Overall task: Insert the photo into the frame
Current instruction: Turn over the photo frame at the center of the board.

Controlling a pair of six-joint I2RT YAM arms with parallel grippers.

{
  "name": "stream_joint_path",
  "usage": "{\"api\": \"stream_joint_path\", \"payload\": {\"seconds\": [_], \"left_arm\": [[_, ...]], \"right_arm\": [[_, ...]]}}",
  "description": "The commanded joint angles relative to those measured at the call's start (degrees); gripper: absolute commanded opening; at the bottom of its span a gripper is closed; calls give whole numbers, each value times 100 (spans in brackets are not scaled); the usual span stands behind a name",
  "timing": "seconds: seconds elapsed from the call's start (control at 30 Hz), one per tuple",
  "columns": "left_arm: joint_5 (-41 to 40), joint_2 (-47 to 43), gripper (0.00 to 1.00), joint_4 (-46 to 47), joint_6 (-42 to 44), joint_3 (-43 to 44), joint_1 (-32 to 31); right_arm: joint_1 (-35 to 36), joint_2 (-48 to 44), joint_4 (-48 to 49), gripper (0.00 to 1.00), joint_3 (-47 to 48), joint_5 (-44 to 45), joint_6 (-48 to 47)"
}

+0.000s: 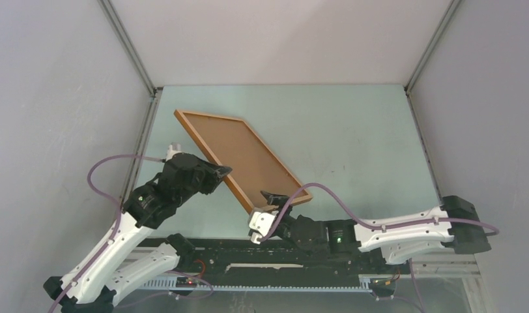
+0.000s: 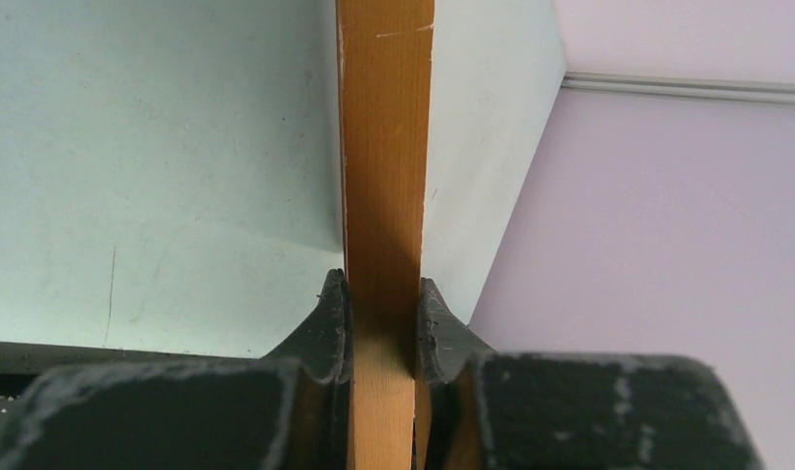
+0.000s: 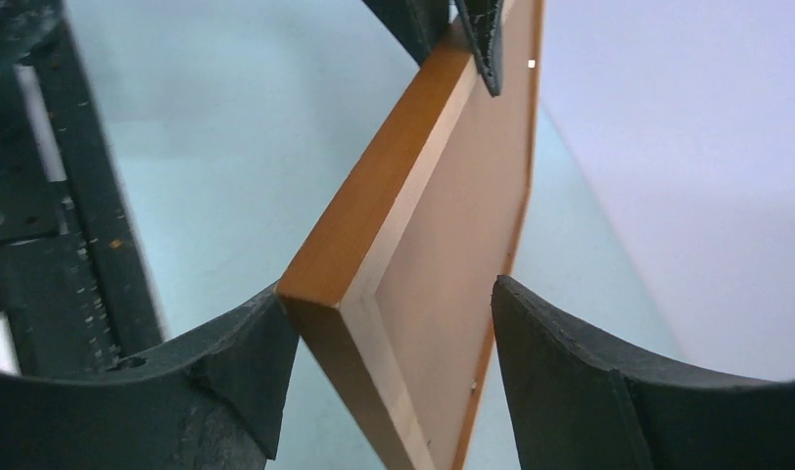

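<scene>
The frame (image 1: 239,153), thin orange-brown wood, hangs tilted above the pale green table (image 1: 353,137), and a flat brown panel fills its opening. My left gripper (image 1: 224,173) is shut on its left long rail; in the left wrist view the rail (image 2: 384,147) runs straight up between the pads of this gripper (image 2: 384,313). My right gripper (image 1: 271,203) stands open around the frame's near corner (image 3: 423,225). In the right wrist view, with that gripper (image 3: 389,313) open, the left finger (image 3: 247,352) sits at the corner and the right finger (image 3: 550,362) stands apart. The photo is out of view.
Grey enclosure walls with aluminium posts (image 1: 128,45) close in the table on the left, back and right. A black rail (image 1: 249,261) with both arm bases runs along the near edge. Purple cables (image 1: 353,208) loop off both arms.
</scene>
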Motion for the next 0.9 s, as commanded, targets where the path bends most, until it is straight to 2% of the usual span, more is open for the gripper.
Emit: {"api": "stream_joint_path", "payload": {"seconds": [0.0,0.23,0.27,0.33,0.4,0.43,0.47,0.57,0.6,0.63,0.67,0.73,0.87], "left_arm": [[-243,-192,0,865,-470,807,1],[-438,-173,0,623,-649,990,1],[-467,-176,0,621,-666,984,-1],[-510,-174,0,625,-672,985,-2],[-571,-182,1,649,-684,972,-3],[-602,-191,10,674,-682,970,-2],[-640,-198,24,705,-661,982,-5],[-773,-254,72,774,-469,1095,0],[-884,-272,87,725,-347,1191,-3],[-1009,-287,96,658,-194,1323,0],[-1134,-299,99,582,-19,1487,2],[-1372,-340,100,507,471,1817,-4],[-1804,-527,100,408,1145,2125,1]], "right_arm": [[45,381,1414,76,-102,795,-851],[0,771,2546,67,-290,1126,-1485],[-37,757,2583,61,-294,1107,-1440],[-192,652,2524,39,-301,992,-1191],[-384,443,2205,24,-318,672,-756],[-499,320,2018,19,-328,496,-549],[-622,213,1831,13,-331,285,-369],[-1003,-140,1329,0,-343,-327,-7],[-1147,-304,1169,0,-345,-548,131],[-1331,-482,1042,0,-373,-805,297],[-1539,-692,844,0,-395,-1213,502],[-2170,-1113,447,0,-380,-2231,1168],[-4323,-1573,-81,0,-330,-5443,2831]]}}
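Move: The photo frame's raised left rail is still held by the left gripper. The near end of that rail lies about 2 cm ahead and 2 cm left of the right gripper's open fingers, roughly level; from the left gripper it is some 10 cm back and 7 cm right. From the right gripper, the left gripper is about 12 cm ahead and 9 cm left, and the backing board's middle some 14 cm ahead, 5 cm left and 8 cm lower. Ease the right gripper forward about 3 cm over the near end of the raised rail and close it to pinch the rail, while the left gripper keeps its hold, barely shifting. Once the right has its grip, open the left fingers wide and lift them off some 15 cm, drifting a little left and tipping up; meanwhile swing the right gripper forward and right, slightly up, rolling its left side up and carrying the rail. ##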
